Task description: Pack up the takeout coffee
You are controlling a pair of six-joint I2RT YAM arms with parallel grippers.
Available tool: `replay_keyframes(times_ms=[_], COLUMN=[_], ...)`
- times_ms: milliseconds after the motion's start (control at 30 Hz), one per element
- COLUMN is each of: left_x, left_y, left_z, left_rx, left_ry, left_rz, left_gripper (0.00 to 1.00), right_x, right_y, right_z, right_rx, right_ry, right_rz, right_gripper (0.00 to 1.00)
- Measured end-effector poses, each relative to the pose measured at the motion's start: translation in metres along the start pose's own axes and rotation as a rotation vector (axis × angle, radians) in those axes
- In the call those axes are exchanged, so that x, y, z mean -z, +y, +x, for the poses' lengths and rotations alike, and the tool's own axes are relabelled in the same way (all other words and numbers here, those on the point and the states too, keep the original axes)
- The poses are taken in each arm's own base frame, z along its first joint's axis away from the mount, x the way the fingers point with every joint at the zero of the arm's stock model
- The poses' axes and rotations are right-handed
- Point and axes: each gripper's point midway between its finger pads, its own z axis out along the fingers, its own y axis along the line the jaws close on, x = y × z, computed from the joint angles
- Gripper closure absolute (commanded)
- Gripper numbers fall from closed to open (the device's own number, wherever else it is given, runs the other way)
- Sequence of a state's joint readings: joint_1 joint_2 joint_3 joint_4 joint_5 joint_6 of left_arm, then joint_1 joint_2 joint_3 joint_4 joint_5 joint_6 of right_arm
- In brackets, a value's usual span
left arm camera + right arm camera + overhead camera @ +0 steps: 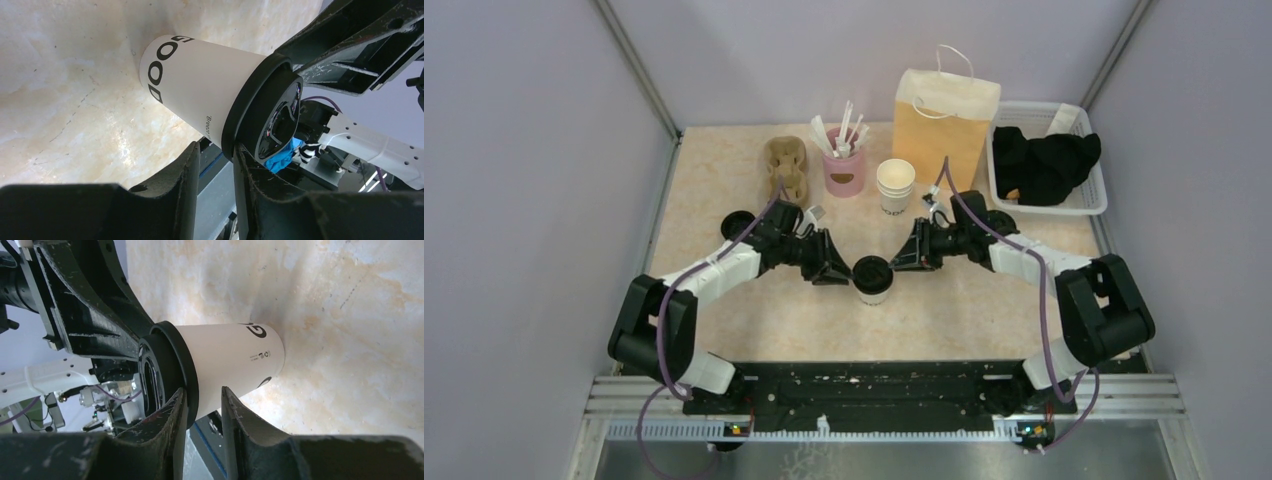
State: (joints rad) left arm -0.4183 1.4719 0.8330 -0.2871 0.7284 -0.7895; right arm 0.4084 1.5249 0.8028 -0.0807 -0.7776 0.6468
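Observation:
One takeout coffee cup (872, 280) stands upright at the table's middle, white with dark lettering and a black lid. It also shows in the left wrist view (192, 85) and the right wrist view (230, 355). My left gripper (842, 270) meets it from the left and my right gripper (902, 260) from the right. In each wrist view the jaws of the left gripper (216, 147) and the right gripper (202, 392) stand narrowly apart across the lid's rim, one finger at the rim's side, one against the cup wall. A second lidded cup is not in view.
A loose black lid (737, 222) lies at the left. Behind stand a cardboard cup carrier (786, 165), a pink cup of stirrers (844, 165), a stack of lidless cups (895, 185), a paper bag (944, 125) and a white basket (1094, 205) holding black cloth.

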Motion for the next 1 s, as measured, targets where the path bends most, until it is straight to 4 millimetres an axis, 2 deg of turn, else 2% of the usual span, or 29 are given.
replay_keyframes(times_ms=[200,400,533,700,800,900,1000], left_x=[0.002,0.005,0.007,0.011,0.014,0.018,0.023], left_y=[0.001,0.001,0.005,0.006,0.000,-0.012,-0.022], left_z=[0.004,0.002,0.004,0.007,0.005,0.001,-0.002], left_rx=[-0.035,-0.042,-0.030,-0.012,-0.009,-0.018,-0.029], left_ry=[-0.035,-0.045,-0.039,-0.035,-0.039,-0.051,-0.063], left_rz=[0.009,-0.061,-0.091,-0.116,-0.111,-0.090,-0.071], left_gripper=[0.59,0.53,0.49,0.43,0.36,0.33,0.25], right_x=[0.000,0.009,0.017,0.027,0.031,0.034,0.034], right_y=[0.003,0.004,0.003,0.005,0.012,0.020,0.025], right_z=[-0.004,-0.009,-0.011,-0.003,0.004,0.008,0.019], right_rx=[0.041,0.047,0.034,0.031,0.043,0.056,0.053], right_ry=[-0.008,0.022,0.030,0.056,0.079,0.092,0.123], right_rz=[-0.007,0.087,0.114,0.116,0.089,0.047,0.008], right_gripper=[0.67,0.49,0.43,0.30,0.21,0.18,0.17])
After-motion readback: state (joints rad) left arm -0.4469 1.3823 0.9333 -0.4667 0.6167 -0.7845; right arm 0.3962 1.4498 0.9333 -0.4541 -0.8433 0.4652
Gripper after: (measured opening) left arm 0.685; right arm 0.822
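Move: The lidded coffee cup stands between the hands: its middle is some 5 cm to the left hand's right and about level ahead, and some 5 cm to the right hand's left and 1 cm back; both hands are about 5 cm above it. From the right hand, the stacked cups are about 18 cm straight ahead, and the other lidded cup about 10 cm ahead and 21 cm right. The pink straw holder is roughly 22 cm ahead of the left hand and 1 cm left. Up off the lid's rim go both hands, fingers spreading: the right rises about 3 cm while edging right 2 cm, then swings back some 3 cm towards the base, opening nearly wide. The left first slips about 1 cm back and left, then climbs about 3 cm, regaining the forward distance as its fingers open to about two thirds. ##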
